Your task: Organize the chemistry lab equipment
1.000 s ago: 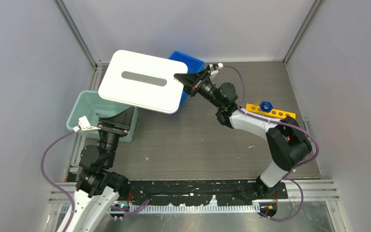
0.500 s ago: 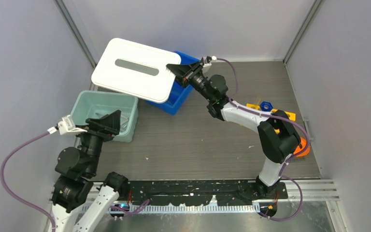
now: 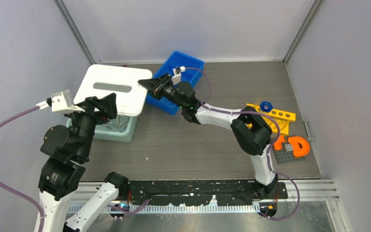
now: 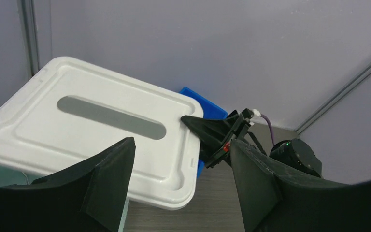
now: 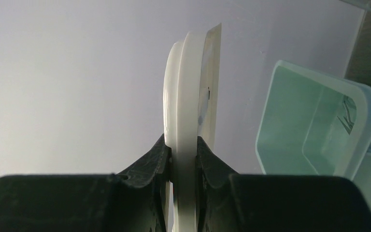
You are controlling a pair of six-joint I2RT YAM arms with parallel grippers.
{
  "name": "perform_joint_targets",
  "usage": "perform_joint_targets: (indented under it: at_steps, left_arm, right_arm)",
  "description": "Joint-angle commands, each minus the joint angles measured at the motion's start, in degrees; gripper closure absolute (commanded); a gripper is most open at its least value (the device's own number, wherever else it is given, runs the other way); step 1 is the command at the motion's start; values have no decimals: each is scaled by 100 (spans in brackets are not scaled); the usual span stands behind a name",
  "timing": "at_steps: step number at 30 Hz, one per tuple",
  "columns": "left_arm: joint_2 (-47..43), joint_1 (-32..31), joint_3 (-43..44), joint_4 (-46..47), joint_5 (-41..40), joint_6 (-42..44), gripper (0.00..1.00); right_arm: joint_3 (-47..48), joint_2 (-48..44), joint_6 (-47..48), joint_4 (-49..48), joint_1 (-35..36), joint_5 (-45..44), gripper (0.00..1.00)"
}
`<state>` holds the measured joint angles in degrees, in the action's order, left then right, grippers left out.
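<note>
My right gripper (image 3: 149, 84) is shut on the right edge of the white lid (image 3: 111, 89) and holds it over the pale green bin (image 3: 121, 131), covering most of it. In the right wrist view the gripper (image 5: 184, 154) pinches the lid's rim (image 5: 186, 101), with the green bin (image 5: 314, 125) to the right. My left gripper (image 3: 107, 104) is open and empty, raised at the lid's near side; in its wrist view (image 4: 181, 179) the lid (image 4: 92, 140) lies beyond the fingers. The yellow holed rack (image 3: 273, 116) with a blue-capped tube (image 3: 265, 105) stands at the right.
A blue bin (image 3: 182, 72) sits behind the right gripper at the back. Orange pieces on a grey pad (image 3: 294, 147) lie at the right. The grey walls stand close on the left and back.
My right gripper has carried the lid left and down, from above the blue bin to over the green bin. My left arm has risen and pulled back to the left.
</note>
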<state>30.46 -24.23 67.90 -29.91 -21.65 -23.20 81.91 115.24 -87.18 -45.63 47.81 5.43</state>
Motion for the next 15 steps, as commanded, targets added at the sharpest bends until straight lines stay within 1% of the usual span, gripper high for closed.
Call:
perform_joint_targets:
  at_steps: [1,4,9,15]
  left_arm:
    - [278,-3,399,-161,232,497,25]
    - [266,-3,435,-181,397,533,25]
    - [118,-3,404,-357,398,756,24]
    - [-69,-3,213,-467,241,1036,21]
  right_arm:
    - [815,350,162,80,462,-478,99]
    - [1196,688,248,224,694,-773,99]
    - [1800,1235,324,553,981,-900,99]
    - [1906,1489,324,708,1031,-1066,99]
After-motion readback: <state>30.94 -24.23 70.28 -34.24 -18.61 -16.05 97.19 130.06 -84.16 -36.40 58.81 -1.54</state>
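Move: The right hand still pinches the white lid by its right end, with the lid's middle roughly 11 cm to its left and 2 cm nearer the base. It goes for the green bin, about 17 cm left, 4 cm back and 25 cm below. The blue tray lies some 16 cm ahead and 11 cm right, 28 cm down; the brown block 14 cm ahead and 6 cm left, 25 cm down. From the left hand, the bin is about 13 cm ahead, 8 cm left and 38 cm below. Leftward and downward, the right hand carries the lid towards the green bin, about 11 cm left and 7 cm down while drawing back some 5 cm, and easing its sideways travel near the end. The fingers keep their grip on the lid's right end, their tips dipping slightly, by under 10 degrees. ##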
